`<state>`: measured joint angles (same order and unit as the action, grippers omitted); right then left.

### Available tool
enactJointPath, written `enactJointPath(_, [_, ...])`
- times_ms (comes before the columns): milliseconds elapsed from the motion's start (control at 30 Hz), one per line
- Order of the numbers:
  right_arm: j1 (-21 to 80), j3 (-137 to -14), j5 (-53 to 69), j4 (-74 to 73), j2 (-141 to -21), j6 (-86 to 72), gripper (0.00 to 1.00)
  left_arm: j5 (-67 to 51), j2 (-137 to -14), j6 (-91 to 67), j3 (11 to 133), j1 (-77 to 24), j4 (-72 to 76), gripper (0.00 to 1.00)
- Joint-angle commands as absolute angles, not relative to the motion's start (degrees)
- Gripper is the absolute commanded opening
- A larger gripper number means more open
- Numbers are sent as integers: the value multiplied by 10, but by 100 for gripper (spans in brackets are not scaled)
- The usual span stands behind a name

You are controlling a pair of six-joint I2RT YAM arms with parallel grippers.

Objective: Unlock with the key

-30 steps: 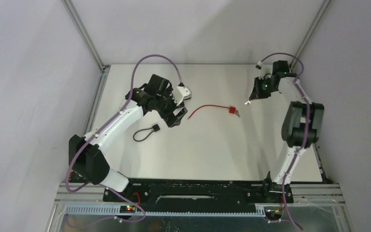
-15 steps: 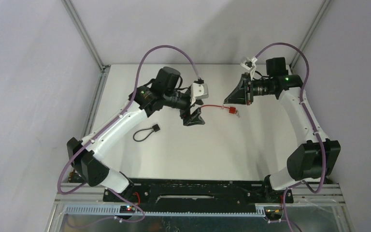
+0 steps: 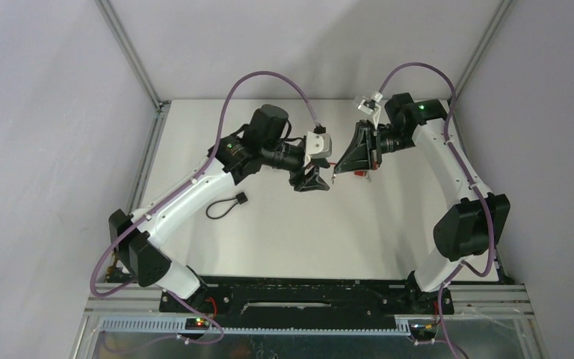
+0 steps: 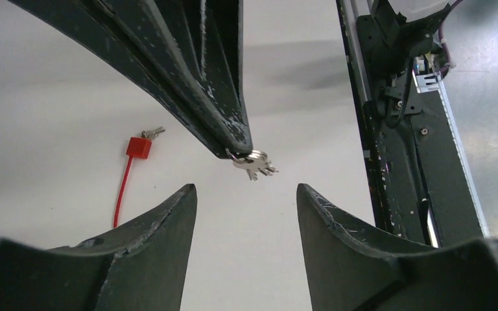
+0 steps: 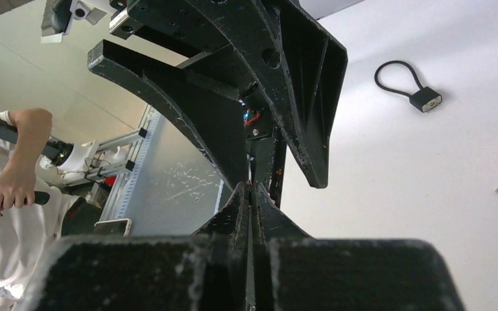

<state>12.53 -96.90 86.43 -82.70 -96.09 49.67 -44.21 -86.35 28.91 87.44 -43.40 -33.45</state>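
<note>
A small bunch of silver keys hangs in the air from the tip of my right gripper, which is shut on its ring. In the right wrist view the right gripper shows its fingers pressed together. My left gripper is open, and its two fingertips flank the space just short of the keys without touching them. In the top view the left gripper and the right gripper meet tip to tip above the table's middle. A red padlock with a red cable lies on the table below them.
A black padlock with a black cable loop lies on the white table to the left, also seen as the black padlock. The red padlock lies under the right gripper. A person stands beyond the table's front rail.
Both arms have swung inward to meet over the table's middle. The right gripper has carried the keys leftwards, and the left jaws have narrowed from their widest.
</note>
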Motion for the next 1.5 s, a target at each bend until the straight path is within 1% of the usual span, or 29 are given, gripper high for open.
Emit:
enactJointPath(0, [133,-988,885,-860,-954,531,0,-461,-869,266,884,-440,-287,59])
enactJointPath(233, [138,-958,880,-805,-932,480,0,-472,-878,281,888,-446,-294,51])
enactJointPath(267, [138,-956,880,-802,-930,479,0,-470,-879,286,888,-448,-296,48])
enactJointPath(367, [139,-954,876,-797,-928,476,0,-470,-887,300,894,-449,-311,36])
enactJointPath(500, [140,-951,874,-794,-927,473,0,-475,-894,322,903,-448,-336,26])
enactJointPath(600, [141,-950,868,-793,-929,472,0,-474,-895,331,906,-449,-344,14])
enactJointPath(733, [141,-946,858,-791,-930,475,0,-465,-889,343,906,-449,-353,7])
enactJointPath(800, [142,-944,852,-789,-931,475,0,-460,-886,345,906,-448,-354,1])
enactJointPath(1033, [144,-939,840,-776,-929,466,0,-459,-876,338,906,-448,-350,0])
enactJointPath(1067, [144,-937,837,-770,-870,459,0,-459,-874,335,906,-449,-351,0])
enactJointPath(1100, [144,-935,834,-762,-918,452,0,-459,-872,330,905,-448,-351,0])
enactJointPath(1167, [145,-927,825,-738,-917,432,1,-455,-867,315,902,-449,-347,0])
enactJointPath(1333, [146,-885,785,-642,-875,356,28,-412,-857,233,901,-449,-328,0])
enactJointPath(1467, [151,-840,744,-557,-833,295,51,-390,-855,220,907,-450,-345,0])
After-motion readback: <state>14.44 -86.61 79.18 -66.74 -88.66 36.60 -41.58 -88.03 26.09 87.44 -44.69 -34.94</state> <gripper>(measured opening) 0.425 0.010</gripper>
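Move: The keys, held at the right fingertips, lie about 3 cm to the right of and 3 cm below the left hand, level with it fore and aft; from the right hand they are some 2 cm left and 1 cm down. On the table some 29 cm below the left hand, the red lock is about 17 cm ahead and 13 cm right of that hand, and the black cable lock about 10 cm ahead and 25 cm left. The left hand sinks about 3 cm and pinches the keys; the right opens, lets go and sinks. ##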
